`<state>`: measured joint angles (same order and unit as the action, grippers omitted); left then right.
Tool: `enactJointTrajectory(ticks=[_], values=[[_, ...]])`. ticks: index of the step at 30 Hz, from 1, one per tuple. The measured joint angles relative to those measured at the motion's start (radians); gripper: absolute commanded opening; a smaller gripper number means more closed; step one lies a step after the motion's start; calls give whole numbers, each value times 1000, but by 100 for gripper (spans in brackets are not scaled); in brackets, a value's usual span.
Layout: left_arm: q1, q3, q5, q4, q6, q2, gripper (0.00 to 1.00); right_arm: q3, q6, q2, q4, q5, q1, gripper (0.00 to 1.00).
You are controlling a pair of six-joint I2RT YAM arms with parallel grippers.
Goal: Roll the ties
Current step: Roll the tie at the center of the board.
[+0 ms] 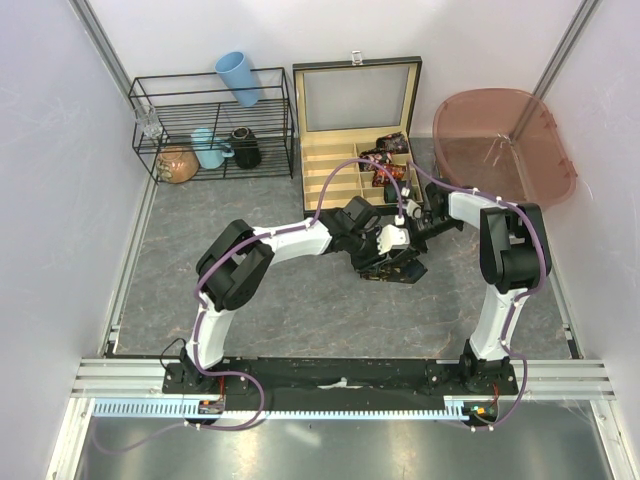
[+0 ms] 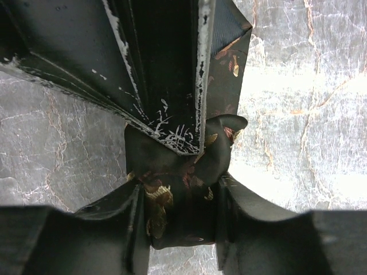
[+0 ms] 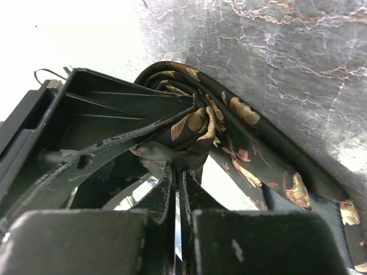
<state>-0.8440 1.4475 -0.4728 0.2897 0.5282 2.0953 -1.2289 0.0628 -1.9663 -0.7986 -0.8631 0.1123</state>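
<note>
One tie (image 3: 241,112), dark with tan and red prints, is wound into a small coil (image 2: 172,197) on the grey table, between both arms (image 1: 393,270). My left gripper (image 2: 179,195) is partly open around the coil. My right gripper (image 3: 178,171) is shut, its tips pinching the fabric at the coil's centre. In the left wrist view the right fingers (image 2: 172,86) come down from above onto the coil. A loose strip of the tie (image 3: 298,189) trails off to the lower right. More rolled ties (image 1: 385,165) sit in the box.
A wooden compartment box (image 1: 330,180) with its lid raised stands just behind the grippers. A black wire rack (image 1: 210,130) with cups and mugs is at the back left. A pink translucent tub (image 1: 505,140) is at the back right. White walls close in both sides.
</note>
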Motion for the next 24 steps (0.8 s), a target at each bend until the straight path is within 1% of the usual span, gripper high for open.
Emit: enactJointTrajectory(ticks=[1,2,4,6,7,11,14,18,24], values=[[0,-6,-2,-10,-1,-2,55,0,0,0,0,7,0,0],[0,-13,-6,-21,-3,-3,56,0,-1,0,-1,18,0,0],[1,-30,-17,-54,-12,-8,71,1,-3,0,-5,51,2,0],[1,-44,-37,-85,-28,-16,72,2,-5,0,-8,95,-1,0],[1,-52,-45,-97,-39,-21,84,2,-6,0,-9,125,-4,0],[5,-81,-69,-149,-81,-44,86,5,-7,0,-12,238,-12,0],[7,-92,-86,-182,-103,-55,86,5,-6,0,-18,282,-10,0],[8,-93,-87,-216,-120,-56,87,2,-6,-2,-27,309,-10,0],[8,-93,-88,-254,-145,-50,87,-5,-4,-11,-34,311,-9,0]])
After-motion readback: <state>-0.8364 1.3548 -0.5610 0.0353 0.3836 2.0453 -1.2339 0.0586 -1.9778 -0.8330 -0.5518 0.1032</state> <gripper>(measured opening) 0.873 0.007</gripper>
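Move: The rolled tie is between the left fingers, centred about 1 cm to that hand's right and level with it. From the right hand, already shut on its upper right side, the roll lies some 3 cm left and 2 cm below. The flat tail remains about 4 cm right, 2 cm back and 4 cm below the right hand. The storage box sits roughly 20 cm ahead of the right hand and 7 cm left. Keeping its pinch on the upper side of the rolled tie, the right hand swings it over to the right by about 4.5 cm and nearly as far down towards the flat tail, its fingers tipping some 20 degrees steeper towards the board before it settles there. Meanwhile the left hand opens wide, lets go of the roll and follows it a couple of centimetres to the right while rising about 3 cm, tilting so its fingers point less steeply down, and ends astride the roll. ##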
